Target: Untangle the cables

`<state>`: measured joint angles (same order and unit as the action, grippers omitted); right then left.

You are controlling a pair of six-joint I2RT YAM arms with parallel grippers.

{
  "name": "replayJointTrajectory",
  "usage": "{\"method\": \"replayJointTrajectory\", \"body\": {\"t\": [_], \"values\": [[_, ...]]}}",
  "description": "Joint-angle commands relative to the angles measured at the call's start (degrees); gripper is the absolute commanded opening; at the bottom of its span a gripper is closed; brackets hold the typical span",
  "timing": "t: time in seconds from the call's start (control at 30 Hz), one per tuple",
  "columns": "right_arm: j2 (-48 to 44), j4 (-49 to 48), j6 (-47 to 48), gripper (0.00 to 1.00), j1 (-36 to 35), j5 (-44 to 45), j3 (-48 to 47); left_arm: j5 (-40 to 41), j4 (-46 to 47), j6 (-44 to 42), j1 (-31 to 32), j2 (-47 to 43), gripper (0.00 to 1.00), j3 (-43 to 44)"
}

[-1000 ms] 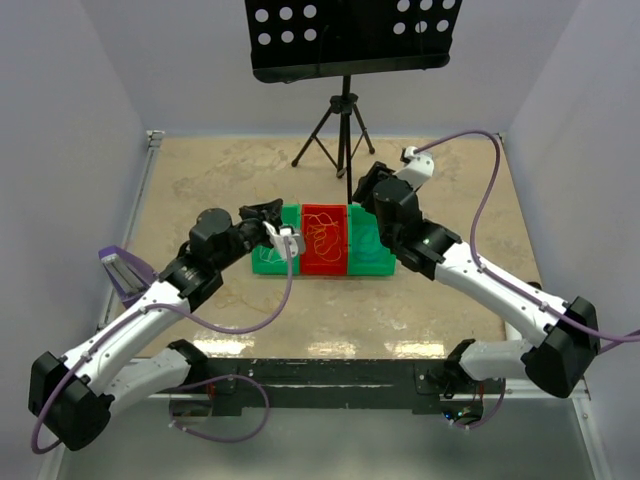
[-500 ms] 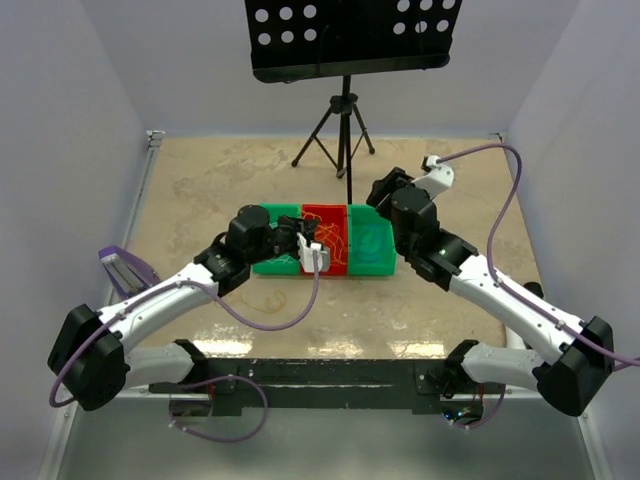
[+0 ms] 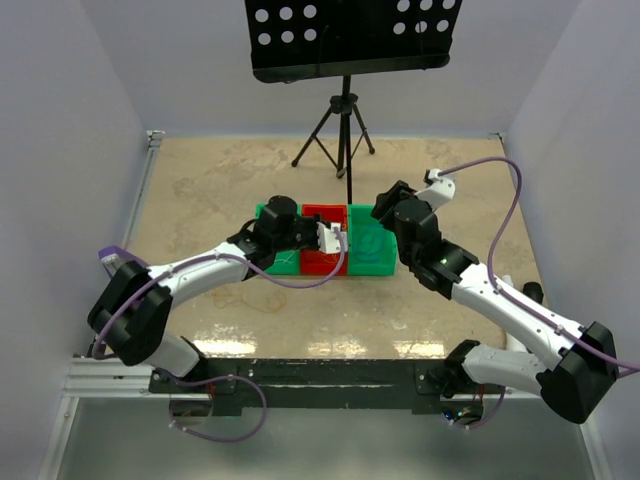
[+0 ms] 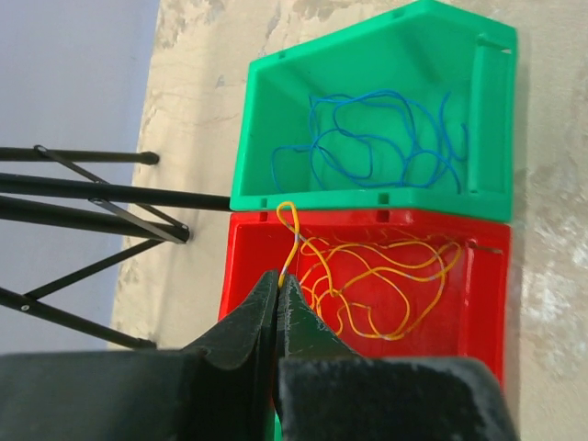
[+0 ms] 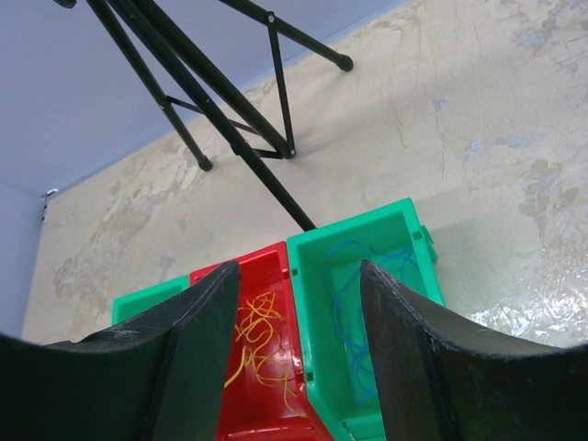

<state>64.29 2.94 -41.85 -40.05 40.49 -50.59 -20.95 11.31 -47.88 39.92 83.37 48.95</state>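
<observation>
Three bins stand side by side: a green one (image 3: 262, 262), a red one (image 3: 318, 264) and another green one (image 3: 372, 252). A yellow-orange cable (image 4: 395, 276) lies in loose loops in the red bin (image 4: 478, 303). My left gripper (image 4: 277, 280) is shut on one raised loop of it, over that bin's edge. A blue cable (image 4: 386, 138) is coiled in the green bin (image 4: 367, 197) beside it. My right gripper (image 5: 299, 276) hangs open and empty above the bins, its fingers (image 5: 418, 349) framing both the yellow-orange cable (image 5: 257, 322) and the blue cable (image 5: 344, 303). A faint pale strand (image 3: 262, 297) lies on the table in front of the bins.
A black music stand's tripod (image 3: 345, 130) stands just behind the bins, one leg (image 4: 110, 193) close to the red bin's far side. Pale walls close in the table on the left, right and back. A purple-and-grey object (image 3: 122, 268) sits at the left edge.
My left arm has swung right, from the left green bin to over the red bin, its gripper staying shut. My right gripper has drawn back a little to the right.
</observation>
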Motion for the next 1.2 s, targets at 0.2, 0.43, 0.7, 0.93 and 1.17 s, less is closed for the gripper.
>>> {"method": "replayJointTrajectory", "body": {"t": [0.2,0.43,0.7,0.93,1.17], "values": [[-2.0,-4.6,0.1,0.58,0.4,-0.9,1.9,4.3,4.0,4.5,0.2,10.3,0.0,6.8],[-2.0,-5.4,0.1,0.58,0.5,-1.3,2.1,11.3,4.1,5.2,0.2,13.0,0.0,5.5],[-2.2,-5.1,-0.2,0.58,0.6,-0.9,2.2,12.1,1.6,6.7,0.2,13.0,0.26,4.0],[-2.4,-4.8,-0.4,0.58,0.6,-0.7,2.2,11.0,0.7,7.6,0.2,11.1,0.5,4.0],[-1.3,-4.5,0.9,0.58,0.6,-0.8,0.6,9.4,-7.3,12.5,0.2,5.4,1.0,10.9]]}}
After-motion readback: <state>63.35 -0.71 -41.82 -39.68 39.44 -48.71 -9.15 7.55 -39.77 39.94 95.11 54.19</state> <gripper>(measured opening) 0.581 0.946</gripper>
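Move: The left fingers, shut on an orange cable, hang almost over the middle of the red bin: its middle is about 12 cm below, 1 cm farther out and 2 cm to the right. The green bin with the blue cable adjoins it, some 13 cm to the hand's right and 1 cm out; the green bin with the white cable is about 9 cm to the left and 1 cm out. From the idle right hand, the red bin is about 14 cm left, 1 cm back and 21 cm below. Still pinching the orange cable, the left hand lowers it into the red bin, sinking about 6 cm while easing some 4 cm forward and turning roughly 10 degrees counter-clockwise. It then pauses, and the fingers spread nearly fully to let go of the cable as the hand dips another 1.5 cm, ending with a slight lift. ##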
